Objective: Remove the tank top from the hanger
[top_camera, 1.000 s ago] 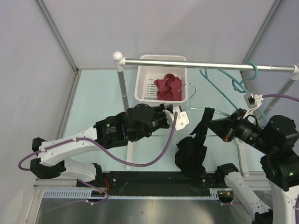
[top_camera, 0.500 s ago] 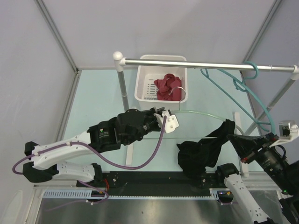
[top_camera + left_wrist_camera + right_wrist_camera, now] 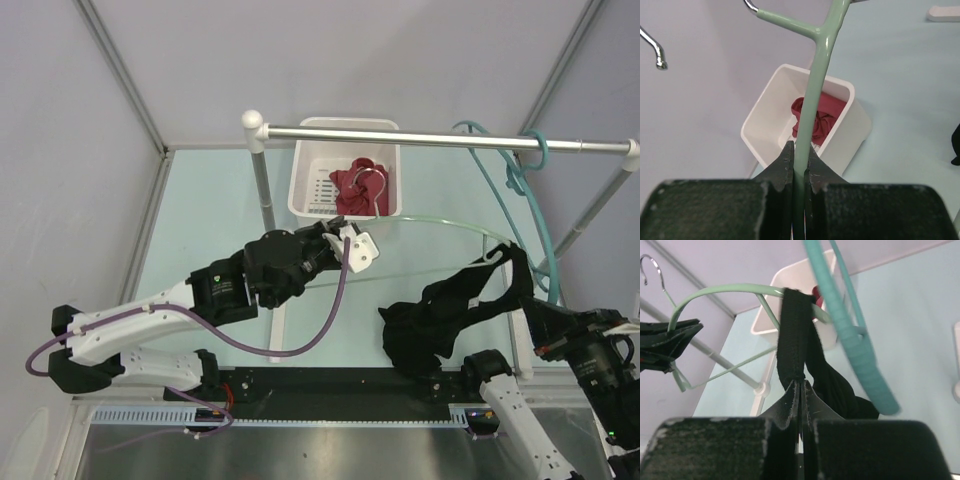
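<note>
My left gripper is shut on the pale green hanger, clamping its bar near the neck between both jaws. The black tank top hangs below the hanger's right end, its bulk resting near the table's front edge. One strap still loops over the hanger's right tip. My right gripper is shut on that strap and pulls it taut. The hanger arm and my left gripper also show in the right wrist view.
A white basket holding red cloth stands at the back, under a metal rail on white posts. Teal hangers hang on the rail's right end; one crosses close to my right gripper.
My right gripper has pulled the strap right and toward the near edge, stretching the tank top out along the hanger. My left gripper has drawn the hanger slightly left and back.
</note>
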`<action>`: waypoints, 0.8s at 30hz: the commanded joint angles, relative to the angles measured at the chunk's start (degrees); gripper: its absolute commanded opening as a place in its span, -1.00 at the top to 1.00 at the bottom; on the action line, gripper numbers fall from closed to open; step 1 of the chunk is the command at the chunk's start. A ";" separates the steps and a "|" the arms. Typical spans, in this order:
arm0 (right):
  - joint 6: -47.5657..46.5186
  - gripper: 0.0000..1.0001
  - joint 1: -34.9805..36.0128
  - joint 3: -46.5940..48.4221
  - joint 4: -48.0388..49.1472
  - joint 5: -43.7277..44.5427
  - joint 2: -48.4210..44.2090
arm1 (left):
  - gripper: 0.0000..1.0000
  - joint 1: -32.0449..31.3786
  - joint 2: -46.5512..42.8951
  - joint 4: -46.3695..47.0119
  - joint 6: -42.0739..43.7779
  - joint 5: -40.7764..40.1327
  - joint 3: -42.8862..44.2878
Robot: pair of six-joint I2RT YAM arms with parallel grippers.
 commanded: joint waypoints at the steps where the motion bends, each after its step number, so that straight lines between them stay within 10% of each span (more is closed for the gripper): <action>1: 3.22 1.00 1.69 1.04 0.04 10.14 -2.39 | 1.00 1.12 -2.18 5.86 0.57 -4.87 0.43; 7: 4.28 1.00 4.42 -0.27 -0.23 10.67 -2.12 | 1.00 1.64 -5.44 7.79 -0.21 -5.13 -3.27; 17: -3.62 1.00 2.40 -6.70 7.34 -18.67 5.16 | 1.00 1.65 -7.46 7.35 -2.15 -1.44 -1.77; 24: -9.43 -0.44 2.22 2.08 -0.83 -20.26 9.13 | 1.00 1.65 -7.46 4.72 -1.89 -1.35 -1.33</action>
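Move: The black tank top, pinched in the closed right gripper and still draped over the hanger's loose end, has its body hanging about 7 cm ahead of that hand, 4 cm left and some 20 cm below. The loose end is roughly 8 cm ahead, 3 cm left and level; a teal hanger hangs 10 cm ahead and 4 cm right, a little higher. From the left gripper, which grips the green hanger, the top's body lies about 22 cm right, 8 cm back and 18 cm below. Keep the tank top pinched and ease the right gripper a last 2 cm to the right, drawing the cloth off the hanger's loose end. Then sweep it about 8 cm left, forward and slightly down, turning some 20 degrees counter-clockwise, and open the fingers late to let go. Meanwhile carry the held hanger left and up with the left gripper, about 4 cm in all. ##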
